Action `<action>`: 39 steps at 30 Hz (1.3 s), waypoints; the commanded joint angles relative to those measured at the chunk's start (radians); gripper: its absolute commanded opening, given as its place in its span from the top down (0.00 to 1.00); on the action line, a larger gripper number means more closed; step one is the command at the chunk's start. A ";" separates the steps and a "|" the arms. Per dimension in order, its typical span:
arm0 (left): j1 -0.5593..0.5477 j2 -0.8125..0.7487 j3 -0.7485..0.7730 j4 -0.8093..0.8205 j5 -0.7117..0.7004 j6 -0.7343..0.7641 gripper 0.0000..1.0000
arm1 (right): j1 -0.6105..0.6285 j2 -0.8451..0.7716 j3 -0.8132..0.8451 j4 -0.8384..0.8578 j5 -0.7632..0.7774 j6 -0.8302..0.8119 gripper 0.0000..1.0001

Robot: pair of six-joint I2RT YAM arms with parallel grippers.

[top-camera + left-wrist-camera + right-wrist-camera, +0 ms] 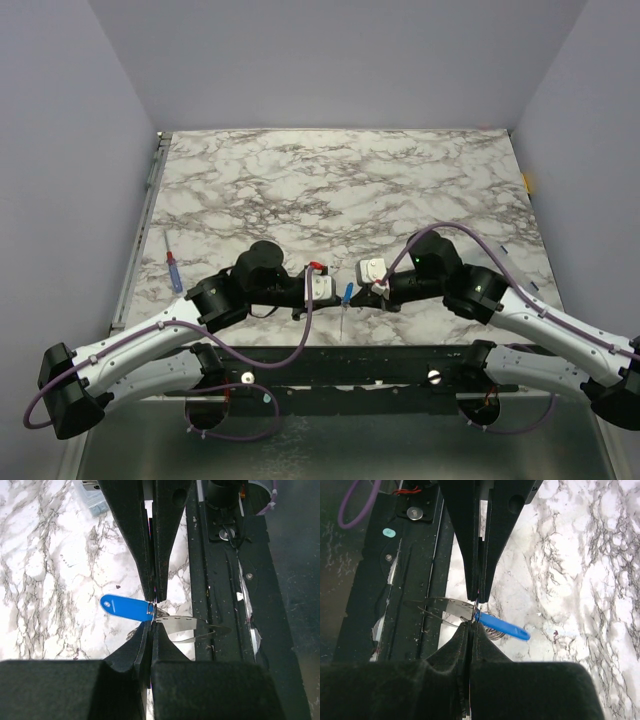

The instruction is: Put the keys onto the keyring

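My two grippers meet tip to tip near the table's front edge. A blue-headed key [347, 293] [125, 606] [502, 625] hangs between them. A silvery key [182, 624] [451, 607] sticks out toward the black base rail. Both hang from the thin wire keyring [478, 606], with a silvery coil [496, 633] under the blue head. The left gripper [336, 293] [152, 620] is shut on the keyring beside the blue head. Opposite it, the right gripper [356, 290] [471, 623] is shut on the same ring. The pinch points are hidden by the fingers.
A screwdriver [174, 270] with a blue-and-red handle lies at the table's left edge. The black base rail [400, 362] runs just under the keys along the front. Purple cables [450, 232] loop over both arms. Grey walls enclose the marble top [340, 180].
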 commanded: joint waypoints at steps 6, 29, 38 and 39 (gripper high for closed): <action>0.003 -0.030 -0.021 0.105 -0.051 -0.039 1.00 | 0.002 -0.028 -0.029 0.088 0.082 0.003 0.99; 0.004 -0.113 -0.097 0.355 -0.121 -0.185 1.00 | 0.003 -0.095 -0.072 0.197 0.155 0.051 0.74; 0.004 -0.063 -0.119 0.304 -0.291 -0.304 0.97 | 0.002 -0.088 -0.106 0.261 0.436 0.223 0.72; 0.004 -0.052 -0.123 0.304 -0.325 -0.342 0.91 | 0.003 -0.080 -0.113 0.283 0.517 0.316 0.70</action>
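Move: The keyring is pinched at the meeting tips of both my hands, about 1 cm to the right of my left hand's point and 1 cm to the left of my right hand's, at the same height. From either hand the blue tag sticks out some 2 cm ahead of the tips. The metal plate hangs under the ring, its middle roughly 7 cm below the tips and 2 cm back. I part my hands at the keyring: my left, fingers still shut, eases forward, rises about 5.5 cm off the ring while its fingertips tip up some 15 degrees, then sinks slightly and goes on forward. My right moves about 4 cm forward and 2 cm up, opening its fingers roughly a quarter around the ring end; late on, both hands swing their tips forward. ##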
